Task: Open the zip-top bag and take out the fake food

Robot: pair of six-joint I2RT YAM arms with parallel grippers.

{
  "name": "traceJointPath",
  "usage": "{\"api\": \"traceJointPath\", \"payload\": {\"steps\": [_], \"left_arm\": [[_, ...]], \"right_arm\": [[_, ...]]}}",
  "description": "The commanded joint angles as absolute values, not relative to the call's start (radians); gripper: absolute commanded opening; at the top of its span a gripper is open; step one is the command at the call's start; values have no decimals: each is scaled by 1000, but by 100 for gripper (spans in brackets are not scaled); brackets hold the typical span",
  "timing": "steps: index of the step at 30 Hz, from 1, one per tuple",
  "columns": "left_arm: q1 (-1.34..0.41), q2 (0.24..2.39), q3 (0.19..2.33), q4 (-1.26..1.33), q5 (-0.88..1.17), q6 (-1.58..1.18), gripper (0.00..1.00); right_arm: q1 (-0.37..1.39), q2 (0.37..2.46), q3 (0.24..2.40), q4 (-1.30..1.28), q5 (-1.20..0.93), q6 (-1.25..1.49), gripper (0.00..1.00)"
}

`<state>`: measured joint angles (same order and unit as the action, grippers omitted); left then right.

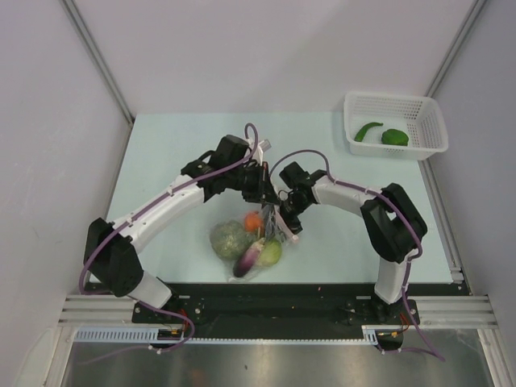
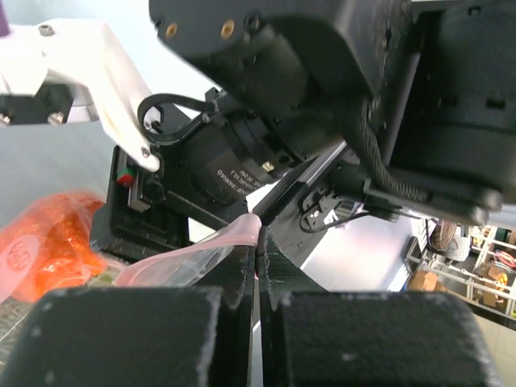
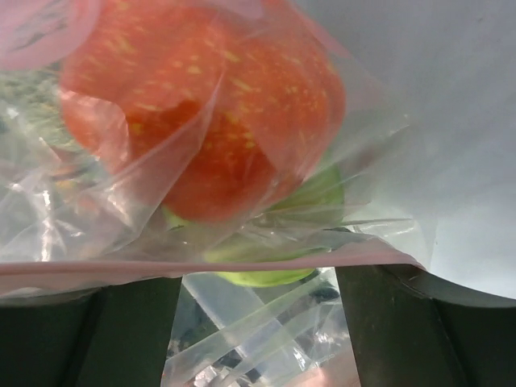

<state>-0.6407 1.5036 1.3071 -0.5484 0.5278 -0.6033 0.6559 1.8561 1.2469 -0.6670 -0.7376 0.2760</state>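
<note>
The clear zip-top bag (image 1: 251, 242) lies at the table's near middle, its pink zip strip (image 2: 201, 254) lifted. Inside are the fake food pieces: an orange-red ball (image 1: 253, 219), a mottled green head (image 1: 228, 239), a purple eggplant (image 1: 248, 258) and a pale green piece (image 1: 272, 253). My left gripper (image 1: 262, 191) is shut on the strip, which is pinched at its fingertips (image 2: 258, 246). My right gripper (image 1: 285, 212) sits at the bag's mouth. Its jaws (image 3: 258, 322) stand wide apart with loose film and the strip (image 3: 210, 272) between them. The ball (image 3: 210, 105) fills the upper middle of that view.
A white mesh basket (image 1: 430, 121) stands at the back right, holding a dark green pepper (image 1: 368, 129) and a green round piece (image 1: 395, 137). Both arms meet close together over the bag. White walls enclose the table at the back and sides.
</note>
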Motion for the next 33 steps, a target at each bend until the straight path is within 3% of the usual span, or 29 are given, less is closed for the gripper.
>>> {"api": "traceJointPath", "payload": {"steps": [1,8,11,14,15,18,27,33], "left_arm": [[-641,1493,1302,-422,529,-621,0],[-643,1471,1252,-430,523,-609,0],[-643,1447,1227,-425,520,-612,0],[-643,1422,1209,-423,518,-609,0],[-644,1420,1209,-442,517,-606,0],[-643,1410,1219,-460,520,-592,0],[-643,1350,1189,-500,514,-574,0],[-641,1330,1166,-500,497,-574,0]], "right_arm": [[718,1910,1203,-631,-667,281,78],[756,1927,1178,-562,-614,336,76],[768,1919,1166,-540,-578,357,69],[775,1902,1160,-528,-581,382,50],[776,1879,1160,-529,-583,388,37],[772,1810,1160,-534,-581,420,26],[684,1602,1161,-525,-621,531,14],[626,1496,1178,-514,-664,578,13]]}}
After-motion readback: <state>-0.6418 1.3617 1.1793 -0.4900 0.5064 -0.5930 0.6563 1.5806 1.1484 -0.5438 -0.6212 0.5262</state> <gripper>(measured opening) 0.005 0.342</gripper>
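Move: Below the right hand's open fingers, the cabbage lies in the bag roughly 3 cm back, 4 cm to the left and 4 cm down. The red tomato sits some 8 cm farther out than the cabbage and 5 cm to its left; the eggplant is about 6 cm left of the cabbage and 2 cm nearer the base. From the left hand, the cabbage is about 9 cm back, not off to either side, and 17 cm down. Reaching on down, back and left into the bag mouth by about 3 cm in all, the right hand closes its fingers on the cabbage from either side, then lifts about 8 cm, drawing forward and a little right while turning some 15 degrees, mostly clockwise. The left hand keeps its pinch on the pink rim, dipping a couple of centimetres and rising again as it eases back and left. ##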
